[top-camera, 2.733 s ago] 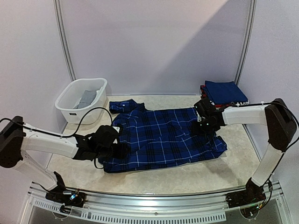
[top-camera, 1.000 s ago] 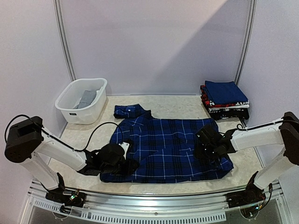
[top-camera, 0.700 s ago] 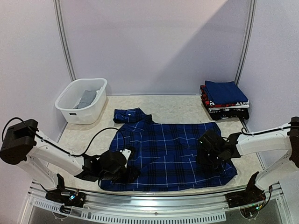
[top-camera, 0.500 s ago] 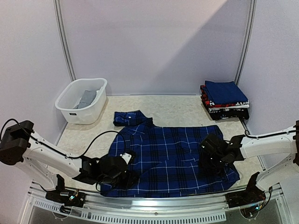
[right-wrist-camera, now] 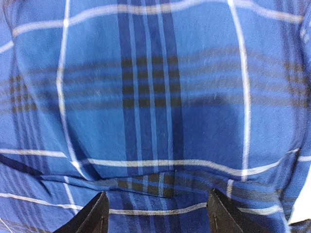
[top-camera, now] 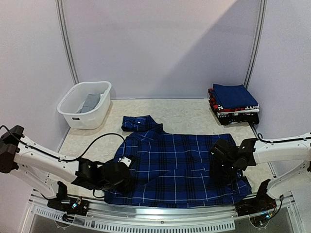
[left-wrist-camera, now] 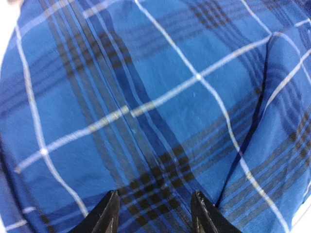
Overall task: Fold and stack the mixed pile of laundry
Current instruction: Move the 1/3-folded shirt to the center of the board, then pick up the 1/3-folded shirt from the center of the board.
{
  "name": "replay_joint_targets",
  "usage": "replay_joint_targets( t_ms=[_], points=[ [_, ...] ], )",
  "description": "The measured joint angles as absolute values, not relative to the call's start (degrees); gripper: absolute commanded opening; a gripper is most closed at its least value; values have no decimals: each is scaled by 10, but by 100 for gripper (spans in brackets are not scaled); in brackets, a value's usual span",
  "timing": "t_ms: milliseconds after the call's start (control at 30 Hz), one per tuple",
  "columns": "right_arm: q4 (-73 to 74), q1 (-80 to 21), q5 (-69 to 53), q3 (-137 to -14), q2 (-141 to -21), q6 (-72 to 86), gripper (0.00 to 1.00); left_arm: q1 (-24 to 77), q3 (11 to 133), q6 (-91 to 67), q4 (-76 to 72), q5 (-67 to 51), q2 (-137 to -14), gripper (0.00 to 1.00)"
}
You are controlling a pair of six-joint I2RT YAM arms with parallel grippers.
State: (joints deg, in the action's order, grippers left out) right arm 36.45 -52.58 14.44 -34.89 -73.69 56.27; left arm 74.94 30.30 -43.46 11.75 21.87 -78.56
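Note:
The dark blue plaid shirt (top-camera: pixel 175 165) lies spread flat near the table's front edge, one sleeve (top-camera: pixel 137 122) folded over at the back left. My left gripper (top-camera: pixel 128 179) rests low on the shirt's front left corner. In the left wrist view its fingertips stand apart (left-wrist-camera: pixel 154 196) over flat plaid cloth (left-wrist-camera: pixel 160 97). On the shirt's right side sits my right gripper (top-camera: pixel 222 172). It is open (right-wrist-camera: pixel 157 194), with a small ridge of cloth (right-wrist-camera: pixel 155 182) lying between the tips. A grey garment (top-camera: pixel 90 103) lies in the basket.
A white slotted basket (top-camera: pixel 73 115) stands at the back left. A stack of folded clothes (top-camera: pixel 233 103), dark blue on top, sits at the back right. The beige table (top-camera: pixel 184 110) shows bare behind the shirt. The shirt's hem lies close to the front rail (top-camera: pixel 160 212).
Both arms have drawn back toward the near edge, dragging the plaid shirt with them and flattening it. The fingers of the right gripper have spread a little wider.

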Motion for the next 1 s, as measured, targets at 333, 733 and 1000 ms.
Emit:
replay_joint_targets(
  t_ms=[333, 733, 1000],
  points=[
    [411, -526, 218, -420, -695, 539, 78, 742, 343, -391, 173, 285, -736, 55],
    [396, -526, 227, -421, -661, 535, 82, 716, 346, -337, 175, 340, -708, 71],
    [362, -526, 244, -432, -652, 522, 96, 655, 349, -289, 143, 353, -708, 76]
  ],
)
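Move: The shirt lies spread just under both hands, roughly 2 cm below them: its middle is about 8 cm ahead and 21 cm to the right of the left hand, and some 6 cm ahead and 19 cm to the left of the right hand. Its stray sleeve lies about 34 cm ahead of the left hand and 1 cm left, the basket about 38 cm ahead and 29 cm left. From the right hand, the folded stack is about 36 cm ahead and 18 cm right. Up off the near half of the shirt and forward over it go both hands, done with drawing the cloth towards the base. The left rises and advances about 8 cm each, veering a little left along the shirt's left side towards the sleeve; the right goes mostly up, some 9 cm, and half as far forward. Both tip their fingers outward by nearly 20 degrees and open them wider, holding nothing. ##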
